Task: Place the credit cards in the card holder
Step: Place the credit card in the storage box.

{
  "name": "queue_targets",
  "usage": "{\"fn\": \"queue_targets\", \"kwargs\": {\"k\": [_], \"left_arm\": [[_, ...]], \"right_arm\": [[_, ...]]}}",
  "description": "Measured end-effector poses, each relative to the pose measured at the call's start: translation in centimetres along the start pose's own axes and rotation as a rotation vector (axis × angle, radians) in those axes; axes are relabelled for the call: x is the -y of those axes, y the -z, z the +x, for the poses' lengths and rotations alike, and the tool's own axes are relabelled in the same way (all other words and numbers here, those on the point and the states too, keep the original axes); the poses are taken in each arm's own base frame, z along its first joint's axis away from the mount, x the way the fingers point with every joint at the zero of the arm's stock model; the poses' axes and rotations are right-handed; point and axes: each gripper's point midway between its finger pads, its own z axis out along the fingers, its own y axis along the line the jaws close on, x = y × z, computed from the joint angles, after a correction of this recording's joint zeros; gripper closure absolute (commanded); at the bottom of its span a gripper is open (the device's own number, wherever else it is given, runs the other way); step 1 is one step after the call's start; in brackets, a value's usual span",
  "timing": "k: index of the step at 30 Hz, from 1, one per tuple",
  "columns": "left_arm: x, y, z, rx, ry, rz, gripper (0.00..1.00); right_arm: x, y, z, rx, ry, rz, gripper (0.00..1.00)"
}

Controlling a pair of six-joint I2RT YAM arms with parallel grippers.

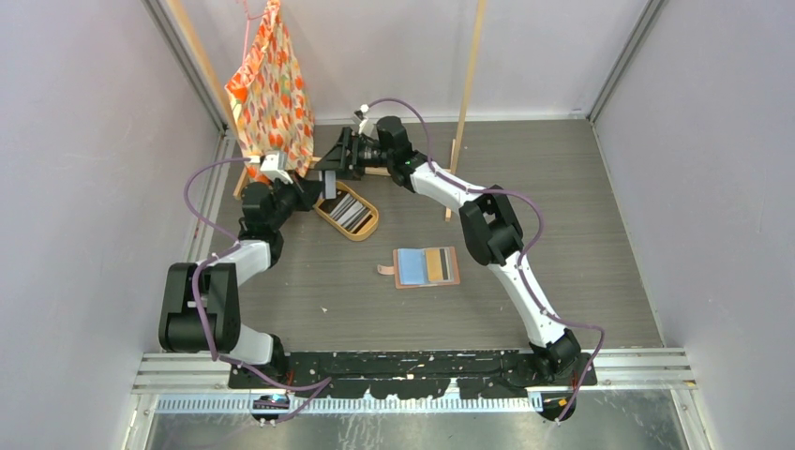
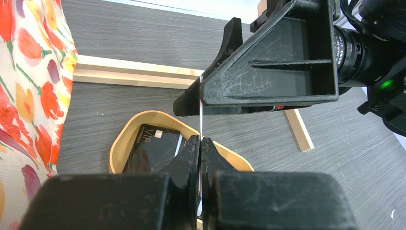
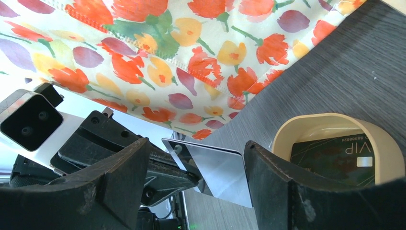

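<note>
A thin silver credit card (image 3: 220, 172) hangs above the oval tan tray (image 1: 367, 225). My left gripper (image 2: 201, 143) is shut on it, and the left wrist view shows the card edge-on (image 2: 201, 110). My right gripper (image 3: 196, 158) is open and straddles the card across its width, with its fingers (image 2: 268, 62) close to the card's side edges. More cards lie in the tray (image 3: 325, 122), a black VIP card (image 2: 151, 148) on top. The card holder (image 1: 427, 267) lies open on the table, nearer the arm bases. Blue and tan show in its pockets.
A floral cloth (image 1: 272, 84) hangs from a wooden frame just behind and left of both grippers. A wooden slat (image 2: 134, 72) lies on the table behind the tray. An upright wooden pole (image 1: 466, 103) stands to the right of the right wrist.
</note>
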Motion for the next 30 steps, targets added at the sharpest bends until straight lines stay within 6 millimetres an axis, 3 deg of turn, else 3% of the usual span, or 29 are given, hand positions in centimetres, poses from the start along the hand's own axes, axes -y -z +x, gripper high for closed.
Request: {"fn": "queue_targets", "kwargs": {"k": [3,6,10,15,26,28,30], "left_arm": [[-0.02,-0.01,-0.01,0.001,0.008,0.004,1.0],[-0.04,-0.01,-0.16,0.006,0.009,0.008,1.0],[0.04,-0.03,-0.15,0.006,0.01,0.013,1.0],[0.21,-0.01,-0.05,0.001,0.011,0.023,1.0],[0.25,-0.08,0.11,-0.004,0.013,0.029,0.99],[0.26,-0.08,0.08,-0.002,0.015,0.029,0.99],[0.24,-0.08,0.11,-0.004,0.019,0.029,1.0]], "right_arm": [[0.16,-0.08,-0.04,0.001,0.007,0.001,0.37],[0.54,-0.11,-0.02,0.001,0.008,0.007,0.4],[0.55,-0.08,-0.01,-0.002,0.015,0.008,0.26],[0.52,-0.12,0.05,-0.004,0.018,0.008,0.26],[0.71,-0.02,-0.2,-0.002,0.038,0.021,0.57],[0.92,0.03,-0.19,-0.003,0.039,0.024,0.59],[1.0,0.05,-0.16,-0.005,0.037,0.024,0.52]]}}
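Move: The card, pinched by the left fingers, stands upright between the right hand's open fingers, its middle about 3 cm back of that hand's point and level in height. The storage box lies about 8 cm back and 2 cm right of the right hand, 14 cm down; the wooden bar's middle is about 1 cm ahead, 12 cm right and 17 cm down. From the left hand, the card's middle is some 2 cm ahead and 2 cm right. Down by just under 1 cm and a touch forward, the right hand settles around the card while its fingers, one above and one below, narrow in two goes with a brief reopening between, from about three-quarters to half open, ending against the card's upper and lower edges. The left hand stays put and keeps its pinch. ##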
